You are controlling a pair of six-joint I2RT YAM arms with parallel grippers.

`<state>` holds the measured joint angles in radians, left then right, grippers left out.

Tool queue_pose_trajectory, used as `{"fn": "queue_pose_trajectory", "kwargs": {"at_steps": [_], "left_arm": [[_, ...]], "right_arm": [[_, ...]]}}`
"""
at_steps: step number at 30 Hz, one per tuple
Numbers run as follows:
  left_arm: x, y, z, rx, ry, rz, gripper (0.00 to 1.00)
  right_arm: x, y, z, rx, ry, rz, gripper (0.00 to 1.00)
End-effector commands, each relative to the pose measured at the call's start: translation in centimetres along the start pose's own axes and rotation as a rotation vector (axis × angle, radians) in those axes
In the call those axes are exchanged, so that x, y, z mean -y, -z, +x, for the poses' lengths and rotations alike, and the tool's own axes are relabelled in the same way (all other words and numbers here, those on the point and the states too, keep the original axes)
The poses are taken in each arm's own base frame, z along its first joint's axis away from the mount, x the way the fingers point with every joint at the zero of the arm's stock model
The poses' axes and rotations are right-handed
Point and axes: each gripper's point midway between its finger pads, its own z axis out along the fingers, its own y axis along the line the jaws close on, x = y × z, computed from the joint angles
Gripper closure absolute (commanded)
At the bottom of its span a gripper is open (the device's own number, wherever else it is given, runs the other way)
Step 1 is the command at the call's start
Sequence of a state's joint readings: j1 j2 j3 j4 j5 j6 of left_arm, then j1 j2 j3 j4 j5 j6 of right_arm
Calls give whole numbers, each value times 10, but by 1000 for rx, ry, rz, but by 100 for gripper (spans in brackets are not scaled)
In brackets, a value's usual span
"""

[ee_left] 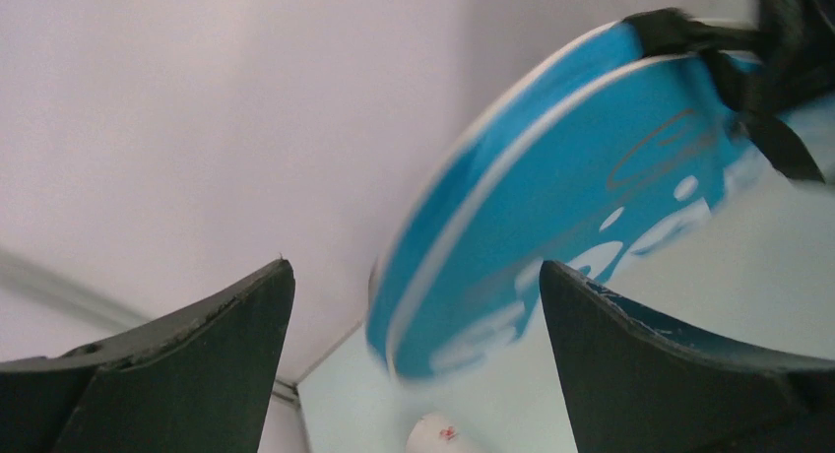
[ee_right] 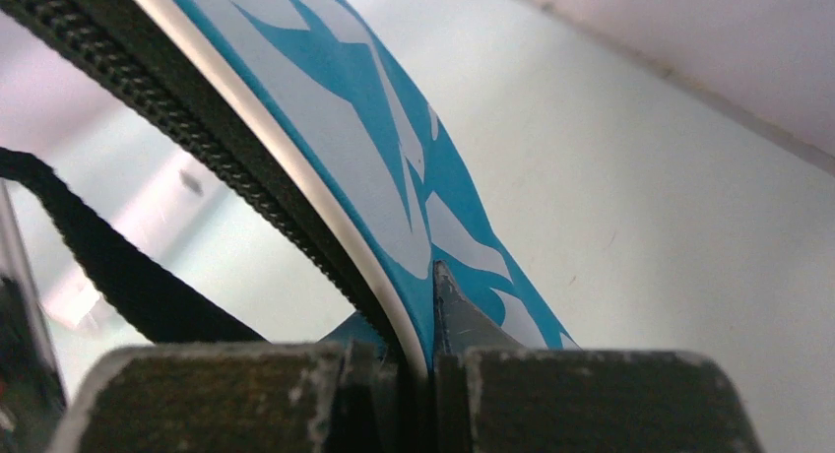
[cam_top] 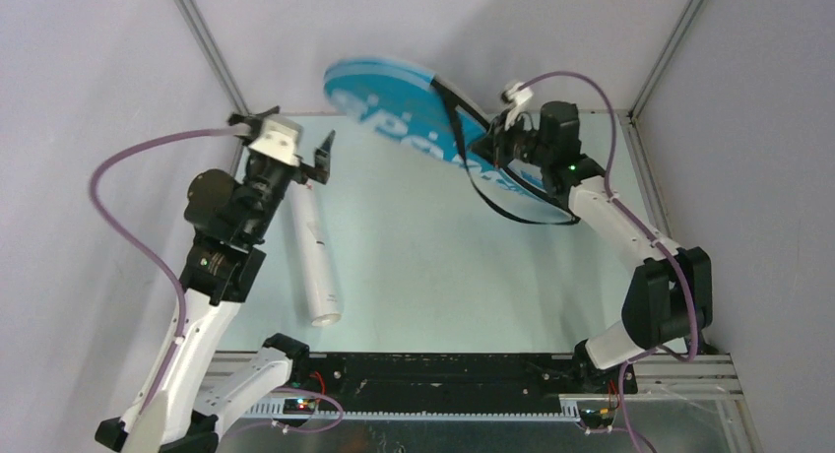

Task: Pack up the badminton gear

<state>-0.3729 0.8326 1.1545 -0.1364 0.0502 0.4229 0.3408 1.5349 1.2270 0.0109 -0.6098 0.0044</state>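
The blue racket bag (cam_top: 404,98) with white lettering hangs tilted above the far side of the table, and its outline is blurred. My right gripper (cam_top: 495,148) is shut on the bag's upper right edge; in the right wrist view the jaws (ee_right: 425,305) pinch the white piping beside the black zipper. The bag's black strap (cam_top: 512,212) dangles in a loop below. My left gripper (cam_top: 290,136) is open at the far left, apart from the bag (ee_left: 571,177), with nothing between its fingers (ee_left: 416,268). The long white tube (cam_top: 315,251) lies on the table under the left arm.
Grey enclosure walls with metal corner posts (cam_top: 207,49) close in the pale green table (cam_top: 423,276) on three sides. A black rail (cam_top: 443,369) runs along the near edge between the arm bases. The tube's end (ee_left: 438,435) pokes into the left wrist view below the fingers.
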Motion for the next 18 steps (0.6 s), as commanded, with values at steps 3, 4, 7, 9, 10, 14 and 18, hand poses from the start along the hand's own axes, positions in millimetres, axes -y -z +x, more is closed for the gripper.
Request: {"fn": "queue_pose_trajectory", "kwargs": {"at_steps": [3,4,7,9,10,14,18], "left_arm": [[-37,21,-22,152,492,-298,0],[-37,29,-26,175,506,-293,0],[-17,39,-8,157,546,-237,0],[-5,45,3,141,574,-202,0],[-3,50,8,133,587,-203,0],[4,58,45,56,675,-268,0],[12,62,73,2,733,-305,0]], "right_arm": [[-33,29,-101,233,-420,-40,100],[-40,30,-101,215,-442,-79,100],[-66,24,-99,174,-528,-166,100],[-87,14,-95,140,-606,-234,100],[-99,5,-91,106,-676,-276,100],[-131,-26,-88,117,-871,-407,100],[-138,-67,-56,119,-1060,-356,100]]}}
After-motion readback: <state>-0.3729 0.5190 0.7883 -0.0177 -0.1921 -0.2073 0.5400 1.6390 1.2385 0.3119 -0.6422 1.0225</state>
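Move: The sports bag hangs in the air in the right hand's closed fingers, gripped by its zipped edge, its middle about 9 cm to that hand's left, 2 cm ahead and 3 cm higher. From the empty left hand the bag's middle is roughly 13 cm ahead, 30 cm to the right and 16 cm lower. The white shuttlecock tube lies on the table about 5 cm left of the left hand, 2 cm ahead and some 43 cm below. The bag, still pinched by its zipped edge, is swung round in the air: the right hand first lifts about 6 cm, then sweeps some 11 cm left and draws back about 5 cm, tipping its fingers down and rolling its left side up. The left hand, open and touching nothing, rises a little, then sinks about 8 cm while easing back and left, rolling its left side down. ##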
